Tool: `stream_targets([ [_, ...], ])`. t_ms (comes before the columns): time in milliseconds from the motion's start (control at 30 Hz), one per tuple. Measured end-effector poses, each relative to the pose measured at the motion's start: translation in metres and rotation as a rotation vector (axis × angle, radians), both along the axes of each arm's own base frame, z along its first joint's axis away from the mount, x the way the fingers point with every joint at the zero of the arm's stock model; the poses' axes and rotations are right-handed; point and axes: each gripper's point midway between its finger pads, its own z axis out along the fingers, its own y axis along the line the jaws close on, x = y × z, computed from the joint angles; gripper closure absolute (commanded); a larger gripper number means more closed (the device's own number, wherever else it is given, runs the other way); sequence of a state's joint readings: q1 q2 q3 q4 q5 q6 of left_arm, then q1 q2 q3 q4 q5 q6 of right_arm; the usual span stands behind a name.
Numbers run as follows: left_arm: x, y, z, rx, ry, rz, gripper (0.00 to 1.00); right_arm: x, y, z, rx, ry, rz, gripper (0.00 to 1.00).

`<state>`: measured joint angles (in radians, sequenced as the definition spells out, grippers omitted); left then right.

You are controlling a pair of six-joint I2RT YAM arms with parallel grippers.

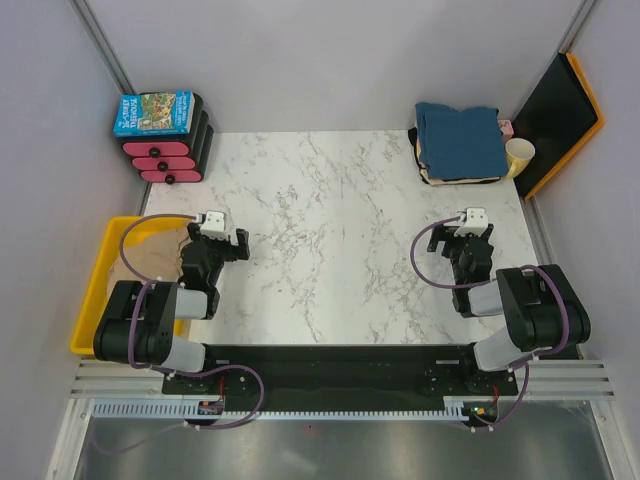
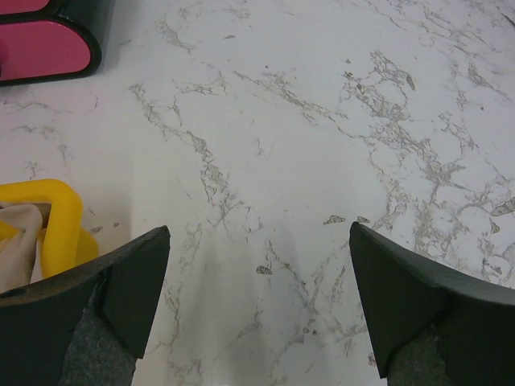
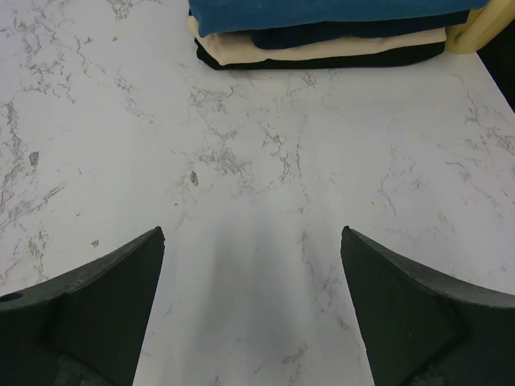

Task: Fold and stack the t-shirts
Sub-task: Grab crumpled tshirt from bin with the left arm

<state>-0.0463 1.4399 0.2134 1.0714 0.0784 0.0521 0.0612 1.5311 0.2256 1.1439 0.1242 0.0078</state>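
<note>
A folded stack of t-shirts [image 1: 458, 142] lies at the table's back right, a teal-blue one on top. The right wrist view shows the teal-blue t-shirt [image 3: 322, 12] above dark and cream layers [image 3: 322, 50]. A tan-beige t-shirt [image 1: 150, 258] lies crumpled in the yellow bin [image 1: 92, 290] at the left edge, and a bit of it [image 2: 16, 241] shows in the left wrist view. My left gripper [image 1: 222, 236] [image 2: 259, 233] hovers open over bare marble beside the bin. My right gripper [image 1: 466, 234] [image 3: 253, 233] is open over marble, short of the stack. Neither holds anything.
A blue picture-covered box [image 1: 153, 112] rests on black and pink drawers [image 1: 165, 152] at the back left. A pale yellow cup [image 1: 519, 157] stands right of the stack. A black and orange board [image 1: 560, 105] leans at the back right corner. Grey walls enclose the table.
</note>
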Motion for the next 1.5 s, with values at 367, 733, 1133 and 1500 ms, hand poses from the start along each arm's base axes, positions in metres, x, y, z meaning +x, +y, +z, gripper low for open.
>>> stream_targets([
  [367,0.0,0.0,0.0,0.0,0.0,-0.002,0.0,0.0,0.002,0.0,0.001,0.0,0.009,0.02],
  [733,0.0,-0.038,0.142,0.182,-0.134,-0.303,0.0,0.055,0.057,0.072,-0.076,0.158,0.38,0.02],
  [1133,-0.036,0.032,0.117,0.635,0.386,-0.241,0.01,0.056,0.092,0.149,-0.27,0.505,0.591,0.02],
  [1500,-0.104,0.154,0.044,0.631,0.869,0.051,0.04,0.034,0.085,0.113,-0.344,0.817,0.686,0.02],
])
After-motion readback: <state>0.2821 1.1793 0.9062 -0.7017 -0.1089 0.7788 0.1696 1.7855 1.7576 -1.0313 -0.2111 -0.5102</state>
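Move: The crumpled t-shirt lies in the yellow bin, its middle about 16 cm to the left of my left hand, 9 cm back and some 12 cm below. The bin's own middle is about 21 cm left and 12 cm back, and the drawer box stands roughly 22 cm ahead and 13 cm to the left. From my right hand the t-shirt is some 75 cm left and 9 cm back, the folded stack about 24 cm straight ahead. I lift my empty left hand some 21 cm, clear of the bin's rim, then swing it left and back while sinking most of that height again, tipping the open fingers about 50 degrees down over the t-shirt, still without visible contact. My right hand rises about 16 cm, going forward and left, then sinks a little and draws back, tipping down and turning counter-clockwise, fingers open. ##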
